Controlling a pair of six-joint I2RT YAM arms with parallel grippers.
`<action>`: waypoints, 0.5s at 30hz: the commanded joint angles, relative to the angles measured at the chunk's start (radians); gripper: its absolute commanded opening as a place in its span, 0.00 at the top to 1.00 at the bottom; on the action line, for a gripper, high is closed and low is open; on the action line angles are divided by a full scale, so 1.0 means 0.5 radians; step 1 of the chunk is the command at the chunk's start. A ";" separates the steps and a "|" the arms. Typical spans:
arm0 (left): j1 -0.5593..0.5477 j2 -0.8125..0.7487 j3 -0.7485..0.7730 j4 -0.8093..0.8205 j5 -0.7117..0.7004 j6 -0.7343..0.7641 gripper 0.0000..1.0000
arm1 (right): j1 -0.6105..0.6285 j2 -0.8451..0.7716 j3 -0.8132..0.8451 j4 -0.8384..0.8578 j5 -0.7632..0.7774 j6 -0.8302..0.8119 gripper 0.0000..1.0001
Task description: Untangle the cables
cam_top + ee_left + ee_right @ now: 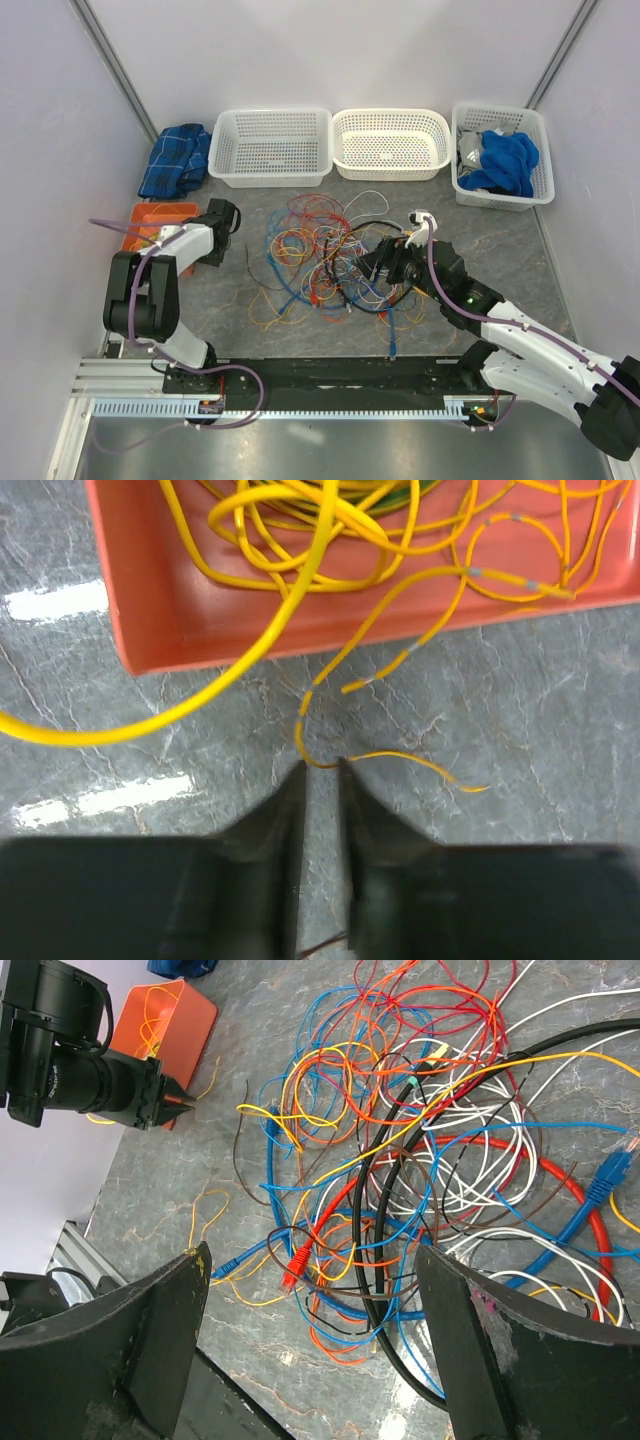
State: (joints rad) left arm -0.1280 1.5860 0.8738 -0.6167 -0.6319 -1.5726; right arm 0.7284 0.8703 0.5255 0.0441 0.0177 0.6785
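The cables (pixel 330 255) lie in a jumble mid-table: thin yellow, orange, red, blue, white and brown wires with a thicker black loop (pixel 375 1260). My right gripper (pixel 312 1255) hangs open wide well above the jumble, nothing between its fingers. My left gripper (pixel 322 765) is over bare table by the orange tray (pixel 180 610), its jaws a narrow gap apart. A thin yellow wire (pixel 400 757) lies on the table right at its tips, not pinched. More yellow wires (pixel 300 520) sit coiled in the tray. The left gripper (pixel 183 1108) also shows in the right wrist view.
Two empty white baskets (pixel 270 148) (pixel 390 145) stand along the back, and a third basket (pixel 540 190) holds blue cloth. A plaid blue cloth (pixel 175 160) lies at the back left. The orange tray (pixel 150 215) sits by the left wall.
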 commanded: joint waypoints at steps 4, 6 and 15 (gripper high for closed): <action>0.023 -0.278 0.026 -0.031 -0.028 0.077 0.98 | 0.000 0.002 -0.020 0.035 0.026 -0.035 0.09; 0.023 -0.428 -0.026 -0.055 -0.019 0.114 0.98 | 0.000 0.011 -0.029 0.065 0.017 -0.026 0.09; 0.072 -0.960 0.207 -0.331 -0.101 0.381 0.98 | 0.000 0.008 -0.069 0.182 -0.081 0.048 0.09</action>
State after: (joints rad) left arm -0.1112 1.1461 0.9035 -0.6956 -0.6312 -1.4723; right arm 0.7284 0.8841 0.5064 0.0673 0.0120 0.6827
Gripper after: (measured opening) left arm 0.022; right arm 0.909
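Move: The thin loose end of the yellow cable lies on the table right between my left fingertips, about 1 cm below. The orange bin holding the rest of that cable is centred some 13 cm to my left and 4 cm farther out, its near wall just beside me. A thin dark wire lies about 12 cm to the right and 4 cm back. From my right hand, that yellow end is roughly 38 cm left, 3 cm ahead and 16 cm below. I shut my left fingers on the thin yellow end beside the bin, then lift it almost straight up about 13 cm, slowly at first and then fast. As the hand rises, the wrist tilts some 20 degrees so the fingertips swing forward, and the fingers stay closed on the cable. ##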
